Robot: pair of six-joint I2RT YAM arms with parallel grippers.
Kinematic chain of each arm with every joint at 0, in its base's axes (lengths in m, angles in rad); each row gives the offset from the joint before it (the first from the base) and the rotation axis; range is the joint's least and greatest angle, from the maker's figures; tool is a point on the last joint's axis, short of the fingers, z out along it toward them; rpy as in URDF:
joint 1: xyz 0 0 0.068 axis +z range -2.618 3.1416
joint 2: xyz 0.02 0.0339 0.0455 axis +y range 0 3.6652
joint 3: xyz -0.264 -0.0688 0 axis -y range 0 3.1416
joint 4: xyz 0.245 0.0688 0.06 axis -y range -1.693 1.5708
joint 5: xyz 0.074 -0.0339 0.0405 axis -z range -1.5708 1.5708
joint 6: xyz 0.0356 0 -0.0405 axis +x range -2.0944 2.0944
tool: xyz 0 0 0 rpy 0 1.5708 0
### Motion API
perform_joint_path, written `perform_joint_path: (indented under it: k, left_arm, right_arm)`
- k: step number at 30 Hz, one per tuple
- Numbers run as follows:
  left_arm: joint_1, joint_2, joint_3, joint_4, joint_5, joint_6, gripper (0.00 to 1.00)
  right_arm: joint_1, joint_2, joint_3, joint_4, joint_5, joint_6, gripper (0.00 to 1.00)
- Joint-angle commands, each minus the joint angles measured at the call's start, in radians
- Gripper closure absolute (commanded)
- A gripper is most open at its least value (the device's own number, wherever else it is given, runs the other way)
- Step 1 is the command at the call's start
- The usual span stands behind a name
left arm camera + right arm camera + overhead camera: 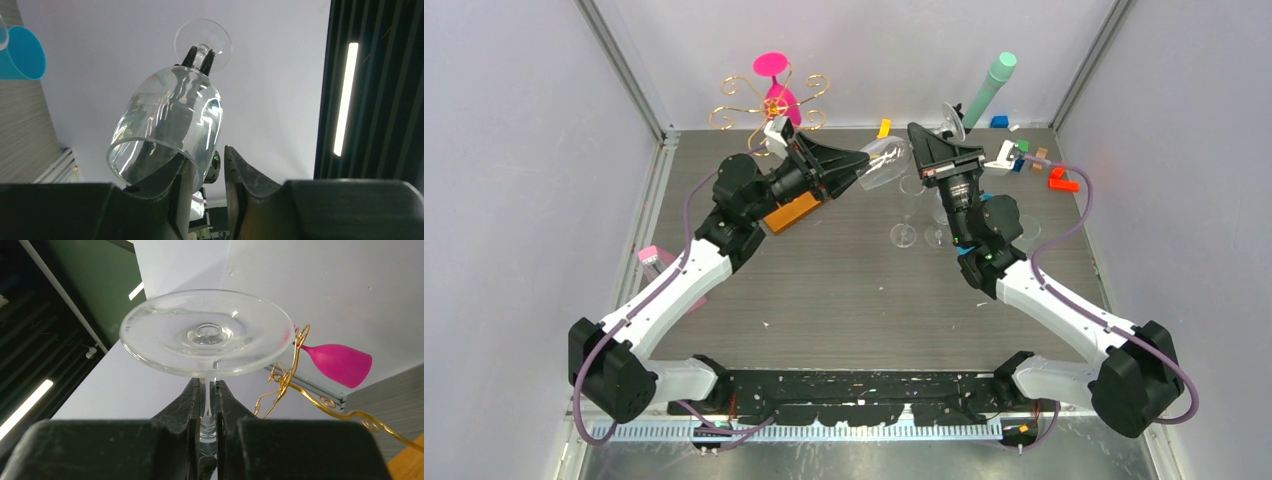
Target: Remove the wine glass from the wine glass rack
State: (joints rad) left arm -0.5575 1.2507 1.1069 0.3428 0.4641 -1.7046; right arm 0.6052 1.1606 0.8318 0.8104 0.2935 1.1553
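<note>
A clear wine glass [886,160] hangs sideways in the air between my two arms, off the gold wire wine glass rack [769,105]. My right gripper [207,382] is shut on its thin stem just under the round foot [207,332]. In the left wrist view the bowl [170,120] points its rim at my left gripper [205,155]. One finger [172,175] sits inside the rim and the other [240,175] outside, with a gap still showing beside the glass wall. A pink wine glass [776,85] hangs on the rack, whose orange base [792,212] lies under my left arm.
Clear glass feet [904,235] stand on the table below the right arm. A teal cylinder [989,90] rises at the back right, with small coloured blocks [1034,160] and a red piece [1062,182] near it. A pink object [649,255] lies by the left wall.
</note>
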Motion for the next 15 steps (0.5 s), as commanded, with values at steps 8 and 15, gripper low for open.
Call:
perform_joint_path:
  k: [8, 15]
  left_arm:
    - [-0.021, 0.026, -0.009, 0.276, -0.046, -0.096, 1.00]
    - [-0.022, 0.027, -0.005, 0.301, -0.061, -0.047, 1.00]
  right_arm:
    - [0.010, -0.005, -0.070, 0.130, -0.027, 0.141, 1.00]
    - [0.009, -0.044, -0.075, 0.071, -0.019, 0.138, 0.72]
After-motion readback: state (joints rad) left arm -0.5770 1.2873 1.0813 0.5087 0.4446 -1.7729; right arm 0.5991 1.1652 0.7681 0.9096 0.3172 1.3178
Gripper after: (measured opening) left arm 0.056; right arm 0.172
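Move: The wine glass, already held by its stem in the right fingers, has its middle about 7 cm to the left hand's right, 3 cm ahead and 2 cm up, its bowl rim right at the open left fingertips. From the right hand that middle is some 2 cm left, 1 cm back and 1 cm down. The gold rack is roughly 15 cm left of the left hand, 8 cm ahead and 15 cm below; a clear flute stands about 9 cm to its right, level fore-and-aft, 25 cm below. The left fingers close from about a third open to nearly shut and pinch the wall of the wine glass's bowl at the rim, while that hand rises about 1 cm, edges slightly right towards the glass and rolls some 5 degrees. The right fingers keep their hold on the stem just beyond the bowl, as the right hand rolls about 10 degrees, its left side rising, and drifts nearly 1 cm to the right. ##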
